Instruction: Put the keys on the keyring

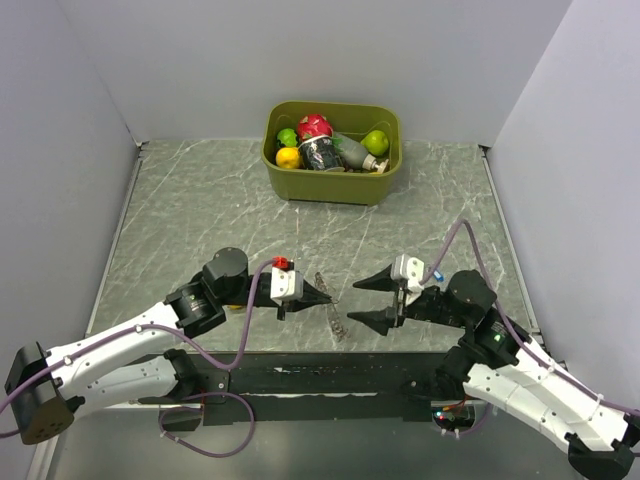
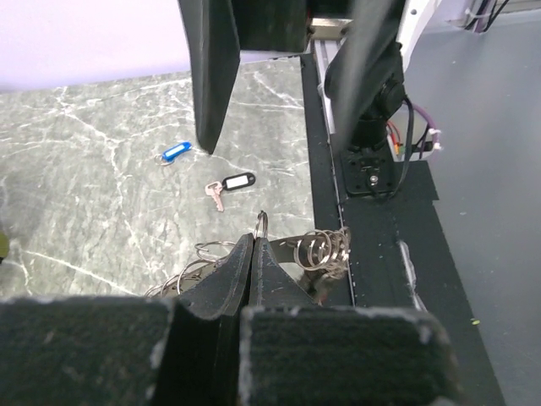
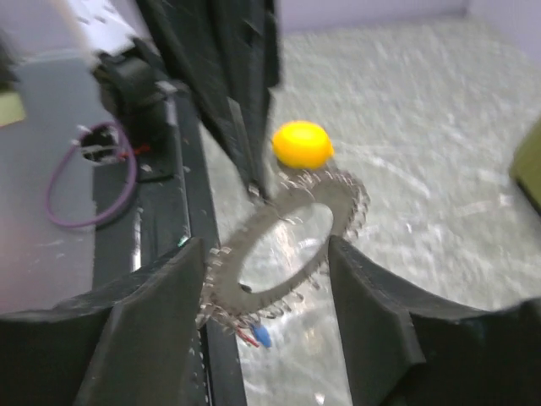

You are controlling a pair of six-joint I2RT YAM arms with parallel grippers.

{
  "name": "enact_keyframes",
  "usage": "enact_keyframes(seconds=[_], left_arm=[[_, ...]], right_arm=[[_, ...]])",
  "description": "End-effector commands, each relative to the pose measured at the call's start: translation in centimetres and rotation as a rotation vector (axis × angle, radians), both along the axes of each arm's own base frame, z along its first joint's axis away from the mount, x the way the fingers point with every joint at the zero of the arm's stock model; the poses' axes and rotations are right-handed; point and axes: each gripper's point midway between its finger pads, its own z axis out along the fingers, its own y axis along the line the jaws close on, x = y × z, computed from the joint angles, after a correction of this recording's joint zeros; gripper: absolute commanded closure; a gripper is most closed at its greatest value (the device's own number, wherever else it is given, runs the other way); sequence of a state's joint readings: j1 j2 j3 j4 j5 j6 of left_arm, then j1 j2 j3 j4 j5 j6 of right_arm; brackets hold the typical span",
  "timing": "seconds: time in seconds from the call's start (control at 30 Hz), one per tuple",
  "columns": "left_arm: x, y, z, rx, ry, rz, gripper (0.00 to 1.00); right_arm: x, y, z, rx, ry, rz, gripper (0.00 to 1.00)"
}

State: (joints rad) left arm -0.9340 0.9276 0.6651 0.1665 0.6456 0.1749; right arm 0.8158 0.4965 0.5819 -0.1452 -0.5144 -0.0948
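The keyring [image 3: 221, 279], a flat grey ring with small wire loops all round its rim, hangs tilted above the table. My left gripper [image 3: 254, 188] is shut on its rim, pinching one small loop [image 2: 262, 222]. A blue and a red key [image 3: 259, 335] dangle from its lower edge. Two loose keys lie on the marble, one blue [image 2: 176, 152] and one black [image 2: 233, 182]. My right gripper [image 3: 266, 283] stands open, both fingertips facing the keyring and apart from it. From above, the keyring [image 1: 335, 318] shows edge-on between both grippers.
A yellow lemon [image 3: 302, 144] lies on the marble beyond the keyring. A green bin [image 1: 385, 188] of fruit and packages stands at the back centre. The black base strip [image 2: 380, 254] runs along the near table edge under the grippers.
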Motion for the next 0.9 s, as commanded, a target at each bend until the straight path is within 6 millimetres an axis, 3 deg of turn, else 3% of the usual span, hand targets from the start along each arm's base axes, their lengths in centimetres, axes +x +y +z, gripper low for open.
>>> enact_keyframes(seconds=[0.0, 0.27, 0.53, 0.67, 0.73, 0.87], left_arm=[[0.3, 0.0, 2.8, -0.099, -0.106, 0.016, 0.99], [-0.5, -0.3, 3.4, -0.115, -0.108, -0.028, 0.99], [-0.8, -0.3, 3.1, -0.109, -0.106, -0.049, 0.99], [-0.9, -0.4, 3.2, -0.111, -0.107, -0.053, 0.99], [-1.0, -0.4, 3.1, -0.108, -0.110, -0.055, 0.99], [-0.9, -0.3, 3.2, -0.103, -0.106, -0.050, 0.99]], right_arm=[[-1.7, 0.9, 2.0, 0.050, -0.052, 0.123, 0.29], [-0.7, 2.8, 1.1, 0.042, 0.011, 0.148, 0.32], [-0.1, 3.5, 1.4, 0.056, 0.050, 0.138, 0.61], [0.2, 3.7, 1.5, 0.057, 0.065, 0.127, 0.90], [0.5, 3.6, 1.4, 0.058, 0.063, 0.110, 0.98], [1.0, 3.4, 1.4, 0.077, 0.089, 0.066, 1.00]])
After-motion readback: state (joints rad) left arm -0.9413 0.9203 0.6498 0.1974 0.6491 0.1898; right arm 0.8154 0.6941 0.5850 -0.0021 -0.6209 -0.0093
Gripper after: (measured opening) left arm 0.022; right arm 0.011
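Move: Held in the left fingertips, the keyring's small wire loop is about 3 cm left of the open right hand, level with it fore and aft and 1 cm lower; from the left hand point it is 1 cm to the right. The big ring hangs roughly 6 cm below the loop. From the right hand, the black-tagged key lies some 14 cm right, 5 cm ahead; the lemon 23 cm left, 10 cm ahead, both roughly 24 cm down. The right fingertips come to pinch the small wire loop right at the left fingertips, which keep their grip on it and stay in place. The right hand first slips back a centimetre with its fingers wide, then goes about 3 cm left and a little down and forward again, turning a few degrees counter-clockwise, its fingers closing fully during the last stretch. ##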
